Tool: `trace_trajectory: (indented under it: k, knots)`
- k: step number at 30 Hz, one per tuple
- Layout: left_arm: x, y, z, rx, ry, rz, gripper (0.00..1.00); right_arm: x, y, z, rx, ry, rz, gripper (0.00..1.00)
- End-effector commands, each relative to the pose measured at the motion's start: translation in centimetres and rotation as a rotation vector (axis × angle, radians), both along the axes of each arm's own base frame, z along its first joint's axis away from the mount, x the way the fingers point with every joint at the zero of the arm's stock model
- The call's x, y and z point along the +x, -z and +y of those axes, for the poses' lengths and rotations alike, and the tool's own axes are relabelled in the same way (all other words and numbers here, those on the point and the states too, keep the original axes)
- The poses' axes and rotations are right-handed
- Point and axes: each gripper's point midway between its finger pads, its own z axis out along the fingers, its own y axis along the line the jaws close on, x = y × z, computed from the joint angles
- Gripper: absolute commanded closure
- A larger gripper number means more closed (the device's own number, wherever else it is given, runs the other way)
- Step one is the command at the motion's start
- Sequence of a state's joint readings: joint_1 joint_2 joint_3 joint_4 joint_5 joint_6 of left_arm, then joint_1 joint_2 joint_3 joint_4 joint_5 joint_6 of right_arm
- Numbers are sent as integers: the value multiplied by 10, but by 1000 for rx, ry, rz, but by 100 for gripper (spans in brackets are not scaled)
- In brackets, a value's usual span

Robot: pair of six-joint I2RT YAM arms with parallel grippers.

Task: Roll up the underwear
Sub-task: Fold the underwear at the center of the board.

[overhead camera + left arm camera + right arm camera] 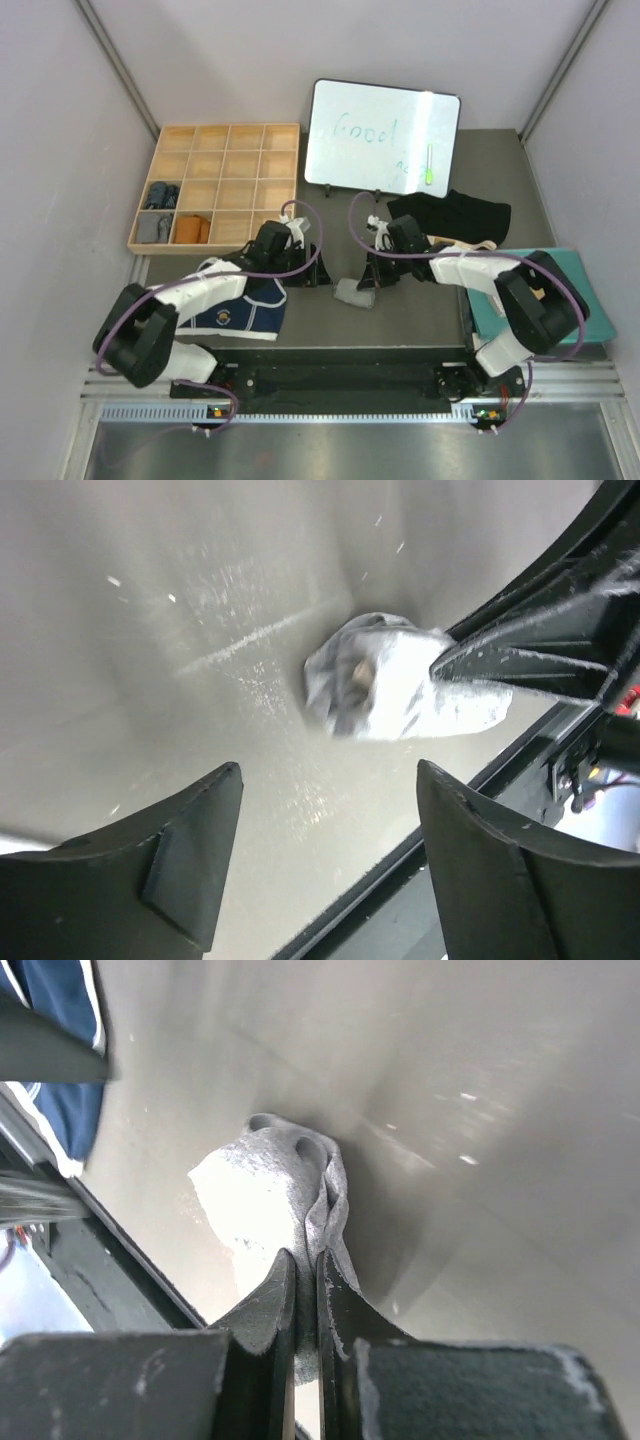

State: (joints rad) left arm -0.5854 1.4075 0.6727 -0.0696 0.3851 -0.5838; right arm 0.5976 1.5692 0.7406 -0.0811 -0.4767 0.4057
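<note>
The grey underwear [355, 293] lies as a small bundled roll on the table's middle, near the front edge. My right gripper [305, 1255] is shut on a fold of the grey roll [265, 1195], its jaws nearly touching with cloth pinched between. In the left wrist view, the grey roll [380, 690] lies ahead of my left gripper [330, 770], which stands open and empty just short of it. The right gripper's fingers [500, 665] reach in from the right. The navy underwear [245, 310] lies flat under the left arm. The black underwear [455, 215] lies at the back right.
A wooden compartment tray [215, 140] stands at the back left, with rolled cloth pieces [160, 195] in its near-left cells. A whiteboard [380, 135] leans at the back. A teal block [575, 275] sits under the right arm. The table's dark front edge [440, 825] is close.
</note>
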Motion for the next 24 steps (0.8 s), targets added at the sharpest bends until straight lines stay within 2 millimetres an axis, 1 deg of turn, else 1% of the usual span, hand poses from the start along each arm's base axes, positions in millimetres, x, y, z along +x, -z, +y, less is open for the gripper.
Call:
trace_trajectory:
  k: [1,2,3,5,6,7,8,9,10,11,12,13,14,15,16,17,18,19,20,21,23,24]
  knots:
    - [12,-44,25,69,-73,-108,25,14,-35,-15,-6,113,-48,100]
    - [13,-51,30,74,-89,-118,24,15,-40,-13,5,123,-53,100]
    - [17,-64,38,75,-121,-152,24,18,-53,-12,28,136,-77,100]
    - [17,-80,52,106,-158,-166,23,24,-67,-11,62,196,-88,100]
    - [17,-97,60,99,-187,-207,21,27,-73,-10,81,221,-94,100]
    - [23,-110,70,117,-229,-253,20,29,-85,-9,120,272,-94,100]
    - [21,-117,78,133,-254,-265,18,35,-99,-2,174,292,-126,100]
    - [22,-134,88,121,-296,-320,16,36,-105,2,195,311,-139,100]
    - [25,-145,98,138,-336,-367,11,45,-119,4,213,358,-181,100]
    - [26,-151,109,160,-376,-387,7,42,-125,15,213,350,-199,100]
    - [24,-162,115,155,-396,-423,1,46,-133,21,218,365,-223,100]
    - [26,-169,121,176,-414,-453,1,56,-149,27,247,406,-252,100]
    - [26,-172,126,188,-425,-467,1,63,-154,39,281,415,-262,100]
    - [24,-176,130,198,-434,-478,1,65,-158,48,303,420,-263,100]
    - [24,-180,135,210,-449,-492,1,73,-168,54,332,463,-271,100]
    - [26,-182,142,232,-482,-505,1,81,-159,63,320,481,-264,100]
    - [26,-186,146,237,-498,-526,1,80,-164,76,345,478,-262,100]
    - [26,-185,151,257,-506,-535,1,93,-174,84,364,519,-295,100]
    - [28,-186,158,284,-534,-545,1,99,-162,94,352,524,-281,100]
    - [28,-186,162,306,-545,-547,1,104,-176,110,398,543,-287,100]
    - [29,-190,169,326,-577,-555,1,111,-175,126,417,566,-281,100]
    - [30,-192,172,334,-591,-563,1,122,-169,138,422,596,-271,100]
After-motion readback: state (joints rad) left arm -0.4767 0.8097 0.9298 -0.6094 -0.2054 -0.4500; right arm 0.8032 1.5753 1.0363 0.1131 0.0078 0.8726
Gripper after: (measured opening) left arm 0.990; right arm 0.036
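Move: The rolled underwear, pinched at its right-hand end by the right gripper, has its middle about 3 cm left, 2 cm back and 2 cm below that hand. The empty near-right tray compartment on the way lies some 24 cm left and 16 cm ahead; the navy garment roughly 33 cm left and 7 cm back; the black cloth about 20 cm right and 18 cm ahead. From the left hand, the underwear lies about 8 cm right, 3 cm back and 5 cm below. The rolled underwear stays pinched in the shut right fingers as that hand rises about 14 cm, drifting slightly right at first, then sweeping left and forward towards the wooden tray while the fingers swing clockwise and tip up. The left hand, already free of it, climbs some 18 cm and swings left out of the way, opening fully and turning counter-clockwise as its fingers level out. ##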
